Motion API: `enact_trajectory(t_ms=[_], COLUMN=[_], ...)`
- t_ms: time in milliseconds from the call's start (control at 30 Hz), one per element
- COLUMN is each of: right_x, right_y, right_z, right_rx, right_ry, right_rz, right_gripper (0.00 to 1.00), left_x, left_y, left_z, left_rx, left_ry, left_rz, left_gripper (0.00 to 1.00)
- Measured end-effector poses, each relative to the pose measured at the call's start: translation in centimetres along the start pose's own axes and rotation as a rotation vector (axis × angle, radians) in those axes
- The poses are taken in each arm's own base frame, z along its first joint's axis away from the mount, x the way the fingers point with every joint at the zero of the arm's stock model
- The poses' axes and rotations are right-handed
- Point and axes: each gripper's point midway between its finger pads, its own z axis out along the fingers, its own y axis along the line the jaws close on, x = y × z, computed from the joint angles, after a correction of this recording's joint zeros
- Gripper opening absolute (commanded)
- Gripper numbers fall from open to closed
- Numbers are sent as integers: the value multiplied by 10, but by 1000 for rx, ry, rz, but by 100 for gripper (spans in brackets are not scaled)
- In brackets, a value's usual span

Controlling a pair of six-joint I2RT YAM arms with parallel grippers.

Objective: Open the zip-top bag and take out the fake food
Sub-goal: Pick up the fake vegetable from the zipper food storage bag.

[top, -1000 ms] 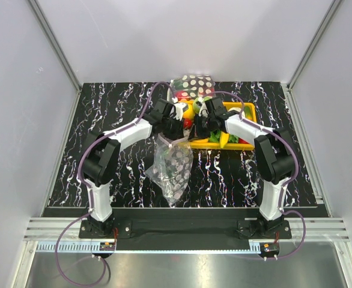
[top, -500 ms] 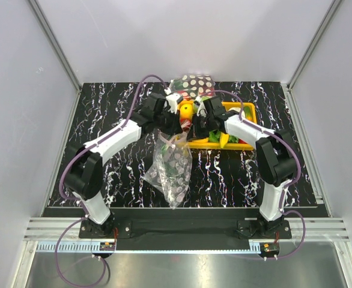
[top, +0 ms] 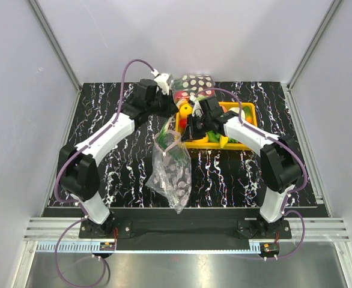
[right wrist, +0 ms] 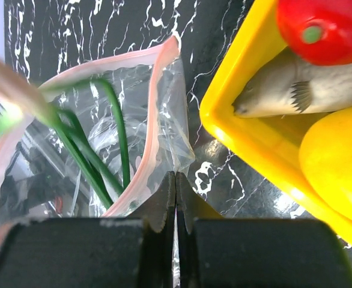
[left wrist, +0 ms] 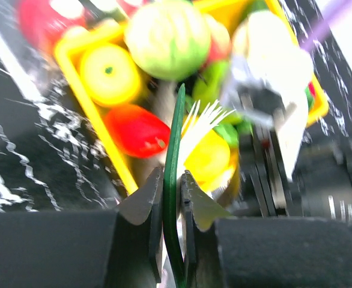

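The zip-top bag [top: 173, 171] hangs over the table with its pink-edged mouth [right wrist: 158, 78] open. My right gripper [right wrist: 176, 180] is shut on the bag's rim beside the yellow tray; it also shows in the top view [top: 190, 129]. My left gripper [left wrist: 172, 177] is shut on a thin green stalk of fake food [left wrist: 175, 138] with a white frayed tip [left wrist: 206, 114]. From above, this gripper [top: 169, 109] is behind the bag mouth, and the stalk [top: 166, 128] runs down into the bag. More green stalks [right wrist: 119, 138] lie inside.
A yellow tray [top: 248, 108] behind the bag holds toy fruits: a red one [right wrist: 326, 24], a yellow one [right wrist: 338, 162], a green-yellow one [left wrist: 167, 36], and a grey fish [right wrist: 308, 90]. A polka-dot bag [top: 194, 84] lies behind the tray.
My left gripper closed on the green stalk and moved up and back, drawing it from the bag. The right gripper kept its hold on the rim.
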Motion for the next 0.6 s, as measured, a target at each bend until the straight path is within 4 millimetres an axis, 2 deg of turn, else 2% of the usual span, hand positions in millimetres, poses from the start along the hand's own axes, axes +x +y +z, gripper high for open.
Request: enact_trajectory(t_ms=[200, 333, 467, 600], right_x=[12, 20, 27, 34], right_y=[5, 8, 11, 13], right_z=[2, 4, 5, 8], right_rx=[8, 9, 7, 8], right_ry=[34, 58, 80, 112], right_rz=[-35, -60, -79, -95], right_gripper=[0, 0, 0, 0], left_x=[-30, -48, -84, -126], left_y=[20, 37, 54, 74], left_z=[-10, -24, -45, -79], left_rx=[-92, -162, -230, -305], left_ry=[-96, -154, -250, -372], left_rz=[-13, -21, -36, -62], left_gripper=[0, 0, 0, 0])
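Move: The green onion is already in the left fingers, its leaves hanging into the bag mouth, which lies about 8 cm back, 3 cm left and 11 cm below that hand. The tomato is about 3 cm ahead, 3 cm right and 18 cm down; the tray's middle about 5 cm ahead, 18 cm right and 20 cm down. The right hand pinches the bag's rim, the mouth's middle about 6 cm left and 1 cm back, roughly level with it. The green onion stays clamped in the shut left fingers while that arm draws it up and to the left, with some forward travel, out of and away from the bag mouth, about 16 cm in all and gaining speed; the wrist swings counter-clockwise and its fingers tip up towards level. The right hand keeps its pinch on the bag's rim and eases back some 3 cm, away from the tray. ##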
